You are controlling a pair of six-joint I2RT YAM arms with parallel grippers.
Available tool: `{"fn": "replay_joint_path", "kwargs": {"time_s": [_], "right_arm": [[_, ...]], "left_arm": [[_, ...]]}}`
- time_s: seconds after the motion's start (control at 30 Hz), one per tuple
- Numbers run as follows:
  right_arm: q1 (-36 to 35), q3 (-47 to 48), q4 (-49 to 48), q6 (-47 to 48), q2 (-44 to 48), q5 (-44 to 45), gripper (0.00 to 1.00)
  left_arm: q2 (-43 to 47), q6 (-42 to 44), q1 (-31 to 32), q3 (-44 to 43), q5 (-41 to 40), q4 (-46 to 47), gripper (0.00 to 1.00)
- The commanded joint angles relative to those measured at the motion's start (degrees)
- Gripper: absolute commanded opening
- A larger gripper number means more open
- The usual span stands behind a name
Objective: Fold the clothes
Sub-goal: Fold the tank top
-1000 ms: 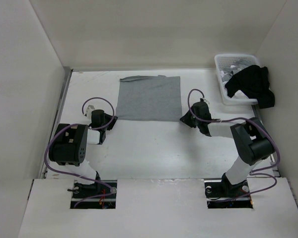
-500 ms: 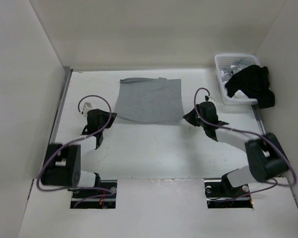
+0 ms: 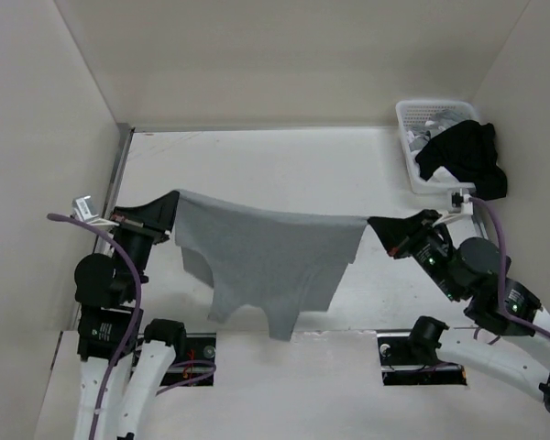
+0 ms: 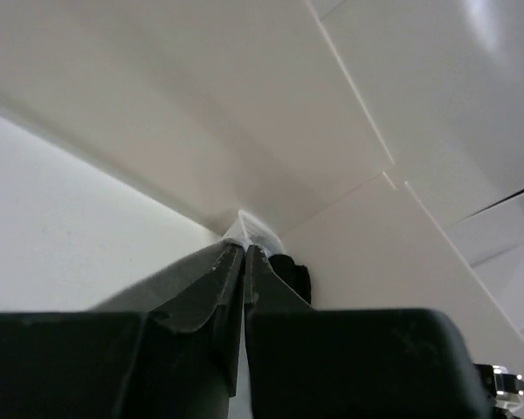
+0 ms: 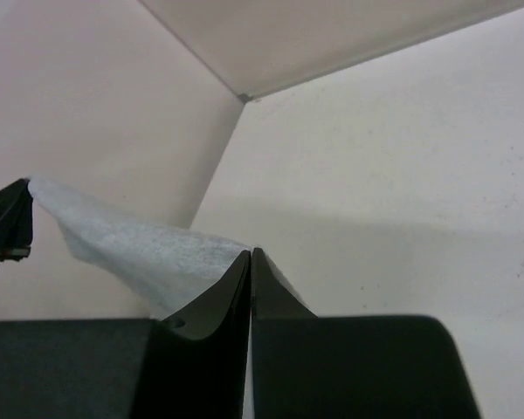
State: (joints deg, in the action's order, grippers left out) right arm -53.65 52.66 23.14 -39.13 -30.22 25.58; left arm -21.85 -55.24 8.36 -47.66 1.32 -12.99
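Observation:
The clothes, a light-grey tank top [image 3: 261, 261], hangs in the air, stretched between my two grippers, its top edge taut and its straps dangling toward the near edge. My left gripper [image 3: 171, 198] is shut on the left corner. My right gripper [image 3: 374, 221] is shut on the right corner. In the right wrist view grey fabric [image 5: 131, 249] runs from the shut right gripper [image 5: 250, 253] off to the left. In the left wrist view the left gripper [image 4: 244, 247] is pressed together with a sliver of pale cloth [image 4: 249, 230] at its tip.
A white plastic basket [image 3: 412, 119] stands at the back right corner with a black garment [image 3: 463, 156] draped over its rim. White walls enclose the table [image 3: 284, 165] on the left, back and right. Purple cables loop off both arms.
Both grippers have closed on the tank top's near corners and lifted it off the table. The arms rose and spread apart, so the garment now hangs between them.

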Motion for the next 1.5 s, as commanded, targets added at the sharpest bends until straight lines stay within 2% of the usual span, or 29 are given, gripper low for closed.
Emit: {"fn": "replay_joint_path", "kwargs": {"time_s": [0.0, 0.07, 0.2, 0.27, 0.33, 0.4, 0.53, 0.6, 0.67, 0.73, 0.8, 1.1, 1.3, 1.47], "right_arm": [[-2.21, 1.39, 7.98, 1.43, -3.87, 6.68, 0.04], [2.34, -0.36, 4.4, 2.83, -7.29, 3.53, 0.04], [17.36, -5.9, -9.92, 4.16, -16.78, -12.98, 0.03], [26.41, -7.05, -18.44, 3.54, -26.25, -21.16, 0.03], [30.82, -5.48, -24.42, 2.84, -35.65, -25.12, 0.03], [34.86, -0.75, -28.22, 2.66, -46.54, -27.15, 0.03], [40.41, 14.44, -28.68, 2.66, -65.98, -30.32, 0.02], [41.91, 20.86, -27.01, 2.75, -71.88, -31.38, 0.01], [43.05, 25.37, -25.16, 2.66, -75.06, -32.35, 0.01], [43.23, 25.65, -24.89, 2.75, -74.73, -32.44, 0.01], [42.97, 22.42, -25.33, 3.01, -71.84, -32.18, 0.01], [40.51, -6.41, -37.72, -1.38, -54.35, -29.19, 0.01], [39.19, -17.23, -38.25, -1.73, -45.13, -27.26, 0.01], [38.4, -23.56, -35.45, -1.91, -38.26, -26.55, 0.01]], "left_arm": [[-3.9, 0.93, 0.91, 2.65, -0.09, -10.57, 0.0], [-7.05, 0.49, 0.47, 4.93, 0.0, -8.2, 0.0], [-19.34, -0.21, -1.11, 9.94, -0.44, 2.77, 0.0], [-28.29, -1.27, -1.55, 10.39, -1.58, 10.32, 0.0], [-38.47, -1.71, -1.12, 8.74, -3.77, 16.83, 0.0], [-49.99, -1.71, -0.85, 3.92, -5.36, 21.24, 0.0], [-70.22, -2.06, -1.55, -10.05, -5.02, 24.33, 0.0], [-76.56, -1.63, -2.51, -16.12, -3.35, 23.81, 0.0], [-79.48, -2.15, -3.04, -18.6, -1.6, 23.89, 0.0], [-78.71, -2.15, -3.22, -17.92, -0.97, 24.42, 0.0], [-74.86, -1.89, -2.87, -13.71, -0.88, 26.17, 0.0], [-53.67, -5.31, -1.55, 14.41, -1.06, 36.19, 0.01], [-40.84, -4.79, -1.64, 26.02, 1.13, 35.67, 0.01], [-28.8, -4.35, -0.24, 33.58, 2.46, 30.41, 0.01]]}}
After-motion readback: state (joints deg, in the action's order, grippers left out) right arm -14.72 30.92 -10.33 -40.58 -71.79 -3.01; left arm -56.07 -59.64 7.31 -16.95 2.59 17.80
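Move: Both hands pinch the tank top by its upper corners in mid-air, its straps hanging below. The table patch where it will be laid has its middle about 13 cm ahead of the left hand, 21 cm to its right and 39 cm below. From the right hand that middle is some 16 cm ahead, 16 cm left and 34 cm below. The laundry basket stands roughly 40 cm ahead of the right hand, 33 cm to its right and 30 cm lower. Forward and down together, both arms swing the tank top out over the table, about 30 cm ahead and 25–30 cm lower, fingers tipping downward. Then both draw back towards the robot some 17–18 cm at nearly the same low height, easing part of the tilt. The fingers stay shut on the corners throughout. ##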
